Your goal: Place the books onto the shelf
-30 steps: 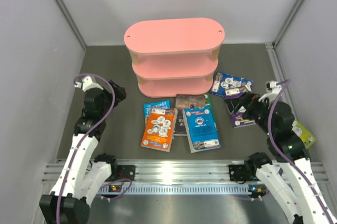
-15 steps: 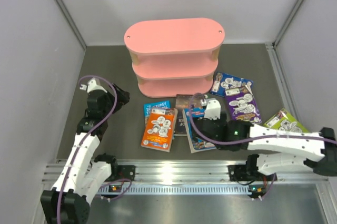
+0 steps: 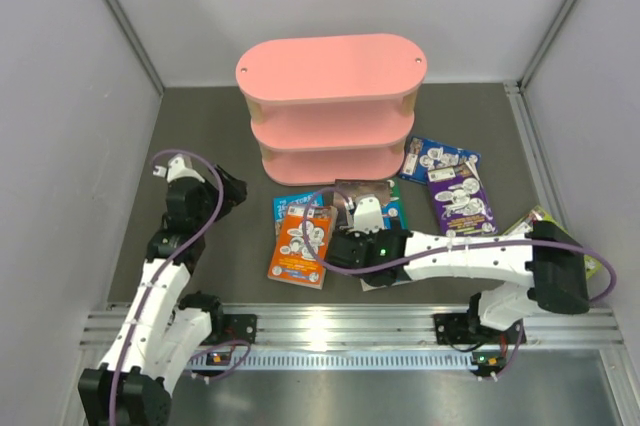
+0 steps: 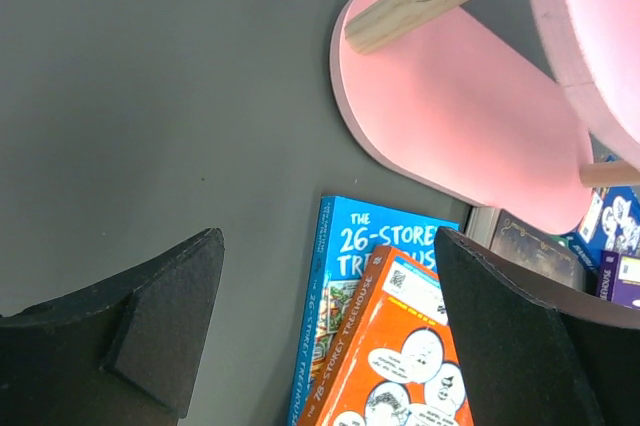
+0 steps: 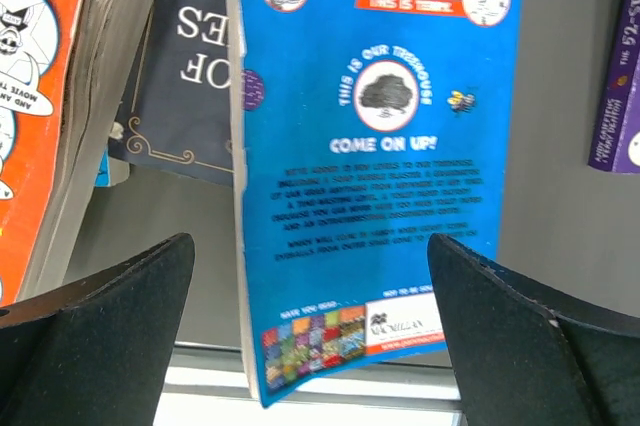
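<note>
The pink three-tier shelf stands at the back, with nothing on its boards as far as I can see. Books lie flat in front of it: an orange one on a blue one, a dark one, and another blue one. My right gripper hangs open just above that blue book's lower end, holding nothing; from above, the right gripper covers most of it. My left gripper is open above the bare mat, left of the orange book.
A navy book, a purple book and a lime book lie at the right, the lime one half under my right arm. The metal rail runs along the near edge. Grey walls close in both sides.
My right arm has swung from the right side across to the middle and now reaches left over the blue book. The left arm has shifted only slightly, its jaws a little narrower.
</note>
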### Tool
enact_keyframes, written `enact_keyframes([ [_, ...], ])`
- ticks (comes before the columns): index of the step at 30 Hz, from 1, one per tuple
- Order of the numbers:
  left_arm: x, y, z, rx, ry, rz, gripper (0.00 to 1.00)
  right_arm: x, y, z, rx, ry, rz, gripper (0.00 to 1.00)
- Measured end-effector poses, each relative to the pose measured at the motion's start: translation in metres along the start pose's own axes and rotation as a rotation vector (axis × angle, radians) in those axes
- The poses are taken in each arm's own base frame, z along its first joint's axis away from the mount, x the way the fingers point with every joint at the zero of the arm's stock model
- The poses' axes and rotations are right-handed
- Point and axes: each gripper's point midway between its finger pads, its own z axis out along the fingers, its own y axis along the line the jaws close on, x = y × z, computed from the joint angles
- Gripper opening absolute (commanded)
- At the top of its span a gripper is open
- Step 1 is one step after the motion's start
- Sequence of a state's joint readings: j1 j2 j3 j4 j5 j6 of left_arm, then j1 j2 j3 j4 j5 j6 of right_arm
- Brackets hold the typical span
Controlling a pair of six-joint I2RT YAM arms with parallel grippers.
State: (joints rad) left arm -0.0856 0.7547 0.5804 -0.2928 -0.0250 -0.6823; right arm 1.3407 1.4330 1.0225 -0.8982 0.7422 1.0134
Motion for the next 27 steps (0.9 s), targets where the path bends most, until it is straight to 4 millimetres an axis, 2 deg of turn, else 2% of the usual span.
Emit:
enact_keyframes([
  [12, 0.018, 0.012, 0.002, -0.015, 0.034, -0.001, 0.90, 0.020, 0.041, 0.023, 0.088, 0.067, -0.142, 1.00],
  [16, 0.022, 0.016, 0.002, -0.019, 0.038, 0.000, 0.90, 0.031, 0.038, 0.032, 0.159, 0.084, -0.209, 0.99],
  [24, 0.033, 0.024, 0.004, -0.034, 0.058, -0.004, 0.90, 0.038, 0.034, 0.039, 0.326, 0.106, -0.354, 1.00],
  [27, 0.035, 0.026, 0.004, -0.037, 0.060, -0.007, 0.90, 0.040, 0.038, 0.041, 0.389, 0.080, -0.415, 1.00],
])
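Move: The blue book lies under the open right hand, its middle about 5 cm ahead, 3 cm to the right and 6 cm below. The orange book is on the near side of the shelf, roughly 18 cm to the hand's left and 5 cm ahead; the black book, partly under the blue one, is centred some 12 cm ahead and 3 cm left. From the left hand the blue book is about 35 cm to the right and 8 cm back. The right hand sinks about 6 cm with fingers wide open, first sliding some 3 cm left over the blue book's left long side, then going on down there while it rolls about 30 degrees, left side dropping, so that the fingers slant to the right with one over the blue cover and the other off its page edge, above the gap towards the orange book. The gripper's left flank comes against the orange book and pushes it left, while the open left hand sinks about 4 cm, easing slightly back, well clear of the books. ##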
